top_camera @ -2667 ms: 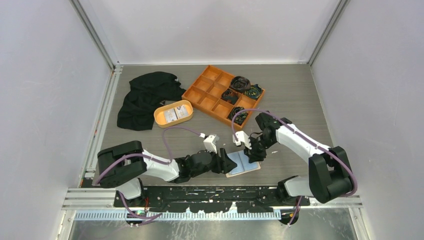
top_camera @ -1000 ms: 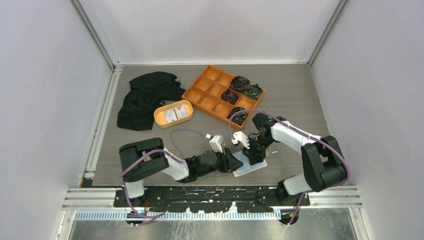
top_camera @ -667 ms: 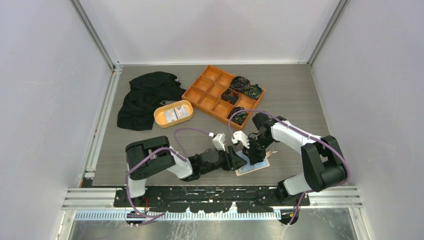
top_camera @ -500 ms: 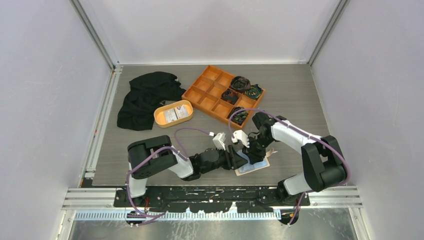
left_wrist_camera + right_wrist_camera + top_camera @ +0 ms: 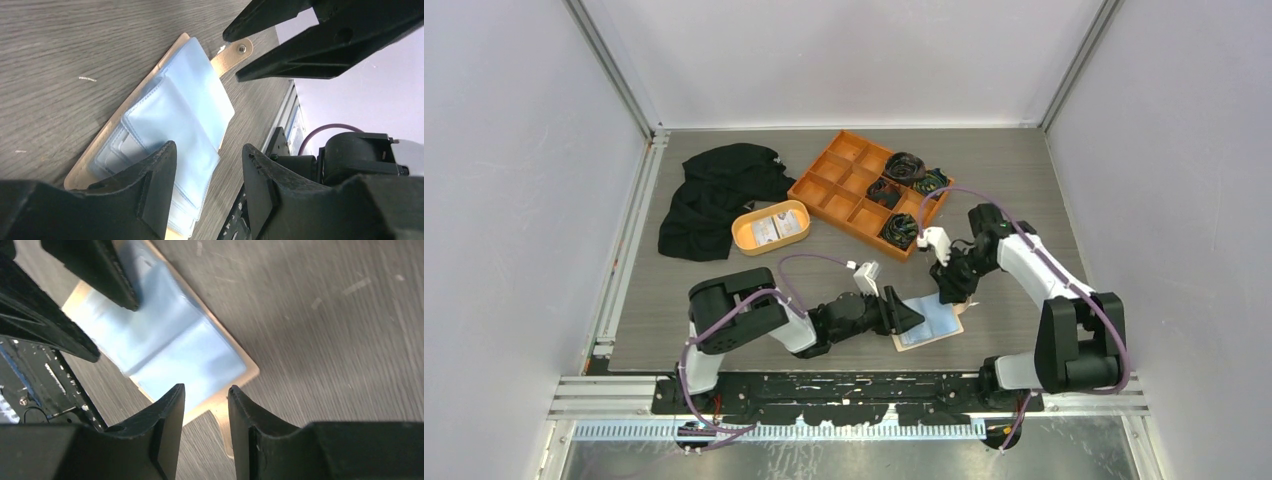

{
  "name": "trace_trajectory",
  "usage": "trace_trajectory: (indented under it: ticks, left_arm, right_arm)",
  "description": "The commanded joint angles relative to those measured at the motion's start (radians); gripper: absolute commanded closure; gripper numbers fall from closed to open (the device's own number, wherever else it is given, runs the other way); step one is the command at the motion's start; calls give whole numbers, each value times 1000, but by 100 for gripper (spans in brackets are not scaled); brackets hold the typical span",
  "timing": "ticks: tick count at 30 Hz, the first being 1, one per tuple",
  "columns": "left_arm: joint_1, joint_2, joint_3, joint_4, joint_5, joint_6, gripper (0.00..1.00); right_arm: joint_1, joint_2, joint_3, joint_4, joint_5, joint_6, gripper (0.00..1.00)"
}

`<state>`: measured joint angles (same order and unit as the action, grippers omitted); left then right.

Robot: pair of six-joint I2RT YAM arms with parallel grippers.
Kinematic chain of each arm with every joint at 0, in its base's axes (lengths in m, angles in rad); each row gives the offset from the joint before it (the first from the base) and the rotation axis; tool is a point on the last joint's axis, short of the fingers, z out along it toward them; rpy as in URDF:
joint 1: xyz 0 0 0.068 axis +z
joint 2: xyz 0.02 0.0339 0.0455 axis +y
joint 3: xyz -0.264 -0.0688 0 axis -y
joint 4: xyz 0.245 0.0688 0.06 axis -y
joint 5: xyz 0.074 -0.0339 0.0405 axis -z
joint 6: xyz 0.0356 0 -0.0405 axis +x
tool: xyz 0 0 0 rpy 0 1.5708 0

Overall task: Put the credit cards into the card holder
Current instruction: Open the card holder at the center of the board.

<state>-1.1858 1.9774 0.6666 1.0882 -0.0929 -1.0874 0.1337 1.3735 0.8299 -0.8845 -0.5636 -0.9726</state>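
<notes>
The card holder [image 5: 932,322] lies open on the table near the front edge, tan with pale blue clear sleeves [image 5: 175,120] and a snap tab [image 5: 235,52]. My left gripper [image 5: 908,316] lies low at the holder's left edge, open, with its fingers over the sleeves [image 5: 210,150] and nothing pinched. The right gripper [image 5: 952,290] hovers just beyond the holder's far right corner [image 5: 206,390], open and empty. White credit cards [image 5: 776,227] with dark print rest in the oval orange dish [image 5: 742,236] at the left. The holder [image 5: 175,340] takes up the upper left of the right wrist view.
An orange divided tray [image 5: 836,182] with dark cable coils stands behind the holder, close to the right arm. A black cloth [image 5: 714,195] lies at the back left. The metal rail of the table's front edge runs just below the holder.
My right gripper has lifted off the card holder, drawn back to the upper right and opened wider. The left gripper slid a little right along the holder.
</notes>
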Motion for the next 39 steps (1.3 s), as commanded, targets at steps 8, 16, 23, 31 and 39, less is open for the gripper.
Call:
trace_trajectory:
  ticks: [8, 16, 23, 31, 39]
  left_arm:
    - [20, 38, 63, -28, 9, 0, 48]
    - [30, 66, 64, -16, 15, -29, 47]
    - [40, 85, 71, -38, 25, -94, 48]
    - [50, 107, 73, -32, 33, -130, 48]
    - [53, 119, 83, -33, 41, -132, 48]
  right_arm:
    - [-70, 89, 48, 58, 219, 148, 57]
    - [-81, -56, 5, -188, -185, -278, 60]
    - [-77, -276, -154, -270, -339, -729, 54]
    - [-72, -221, -218, -343, -356, -1068, 59]
    - [114, -250, -251, 0, -211, -692, 63]
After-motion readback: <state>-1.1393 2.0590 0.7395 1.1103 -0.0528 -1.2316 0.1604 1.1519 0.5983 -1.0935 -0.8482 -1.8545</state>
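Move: Close around the open card holder stand both hands. Its middle lies about 5 cm back from the right hand, 5 cm to its left and 4 below; the snap strap is some 2 cm back and 2 cm to that hand's right, also 4 lower. The nearest cable coil is roughly 13 cm ahead and 11 to the left of the right hand, 3 below. From the left hand the holder's middle is 1 cm back, 2 to the right, 5 below. Dipping first some 4 cm to its right and a little down on the strap side, the right hand then rises and swings back about 10 cm and left over the holder's right part, sinking again above its near edge. It turns some 45 degrees counter-clockwise, fingers tilting flatter towards the left and staying partly open. The left hand eases 2 cm forward and slightly right above the pages, its fingers tipping down a little. ##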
